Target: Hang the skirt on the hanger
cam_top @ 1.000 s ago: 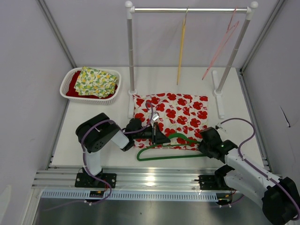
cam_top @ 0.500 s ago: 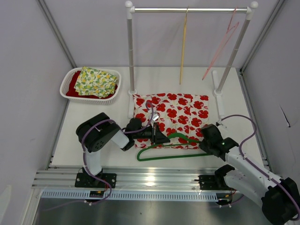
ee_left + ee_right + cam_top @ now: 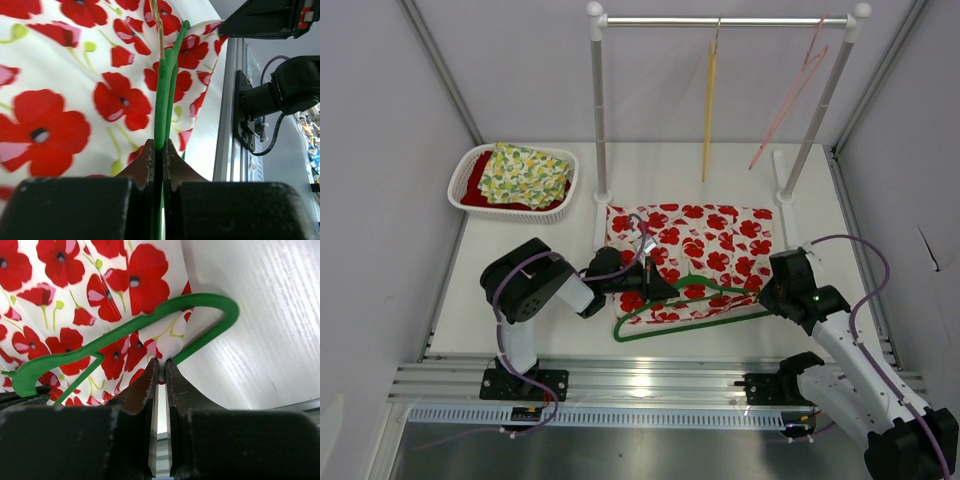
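The skirt [image 3: 705, 240] is white with red poppies and lies on the table in front of the rack. The green hanger [image 3: 692, 318] lies over its near edge. My left gripper [image 3: 660, 291] is shut on the green hanger [image 3: 161, 107] near its neck. My right gripper [image 3: 767, 297] is shut on the skirt's near right corner [image 3: 165, 342], where the cloth passes inside the hanger's right end [image 3: 220, 302]. The skirt also fills the left wrist view [image 3: 75, 85].
A white basket [image 3: 469, 167] with folded cloth sits at the back left. A clothes rack [image 3: 725, 20] stands behind the skirt, with a yellow hanger [image 3: 709, 110] and a pink hanger [image 3: 790, 95] on its bar. Its right foot [image 3: 786, 205] lies beside the skirt.
My right gripper has moved away from me and to the right, pulling the skirt's near right corner with it. The skirt has shifted slightly to the right, and the hanger's right end has swung up.
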You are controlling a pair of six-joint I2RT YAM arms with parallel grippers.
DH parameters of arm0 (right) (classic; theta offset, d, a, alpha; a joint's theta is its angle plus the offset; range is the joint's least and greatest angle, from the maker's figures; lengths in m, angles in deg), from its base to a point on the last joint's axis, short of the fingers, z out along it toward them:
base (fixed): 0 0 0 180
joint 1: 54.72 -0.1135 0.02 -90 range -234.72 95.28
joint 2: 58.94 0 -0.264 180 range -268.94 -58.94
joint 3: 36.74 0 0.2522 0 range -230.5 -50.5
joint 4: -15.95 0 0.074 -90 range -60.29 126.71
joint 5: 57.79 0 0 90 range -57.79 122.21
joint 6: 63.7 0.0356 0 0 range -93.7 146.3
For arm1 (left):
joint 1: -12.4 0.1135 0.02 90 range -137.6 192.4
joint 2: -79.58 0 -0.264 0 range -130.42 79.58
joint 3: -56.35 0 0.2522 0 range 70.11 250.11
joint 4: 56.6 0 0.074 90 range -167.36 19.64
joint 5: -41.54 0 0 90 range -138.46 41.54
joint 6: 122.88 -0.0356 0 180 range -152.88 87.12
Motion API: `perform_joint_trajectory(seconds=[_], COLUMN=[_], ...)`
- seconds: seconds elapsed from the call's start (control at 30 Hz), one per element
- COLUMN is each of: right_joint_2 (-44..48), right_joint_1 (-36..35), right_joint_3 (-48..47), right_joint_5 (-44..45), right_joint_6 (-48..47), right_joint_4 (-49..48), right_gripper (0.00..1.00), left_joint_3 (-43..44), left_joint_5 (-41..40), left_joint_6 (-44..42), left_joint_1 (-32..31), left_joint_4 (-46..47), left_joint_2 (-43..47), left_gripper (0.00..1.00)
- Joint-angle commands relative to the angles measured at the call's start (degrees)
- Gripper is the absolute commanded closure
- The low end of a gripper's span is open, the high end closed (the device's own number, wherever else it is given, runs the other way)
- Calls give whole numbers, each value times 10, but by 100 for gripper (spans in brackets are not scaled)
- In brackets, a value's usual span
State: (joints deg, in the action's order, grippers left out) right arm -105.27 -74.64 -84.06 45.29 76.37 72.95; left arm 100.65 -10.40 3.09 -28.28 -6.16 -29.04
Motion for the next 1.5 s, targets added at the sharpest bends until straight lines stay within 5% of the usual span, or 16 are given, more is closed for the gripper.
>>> perform_joint_trajectory(seconds=[0.0,0.63,1.1,1.27,1.47], right_joint_2=[10,-67,-90,-40,-27], right_joint_1=[38,234,239,166,-27], right_joint_3=[-27,-49,-14,-17,-47], right_joint_5=[-22,-111,-112,-72,32], right_joint_6=[-30,-118,-103,-84,-21], right_joint_4=[14,-25,-50,-41,-36], right_gripper=[98,100,88,52,49], left_joint_3=[0,-5,9,23,24], left_joint_5=[-21,-40,-68,-60,-60], left_joint_6=[-56,-92,-98,-98,-99], left_joint_1=[15,39,39,39,39], left_joint_4=[-29,-71,-92,-98,-99], left_joint_2=[16,36,45,37,33], left_gripper=[100,100,100,100,100])
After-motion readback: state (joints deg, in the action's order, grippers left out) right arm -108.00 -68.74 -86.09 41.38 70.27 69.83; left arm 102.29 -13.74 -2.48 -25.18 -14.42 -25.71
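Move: The green hanger's right end lies some 5 cm to the right of and 3 cm ahead of the right hand, at nearly its height; that hand already pinches the skirt's near right corner. From the same hand, the flat part of the skirt centres about 17 cm left, 9 cm ahead and 7 cm below. The left hand, holding the hanger by its neck, has that skirt centre 7 cm ahead, 4 cm right and 5 cm below. The skirt's pinched corner is drawn by the right hand about 5 cm to the right and 2 cm forward, past the hanger's right end, then lowered slightly. The fingers then open to about half, and the hand heads back left some 4 cm while rising a little. Meanwhile the left hand keeps its grip on the hanger's neck and carries it about 3 cm forward and slightly left, over the skirt. ##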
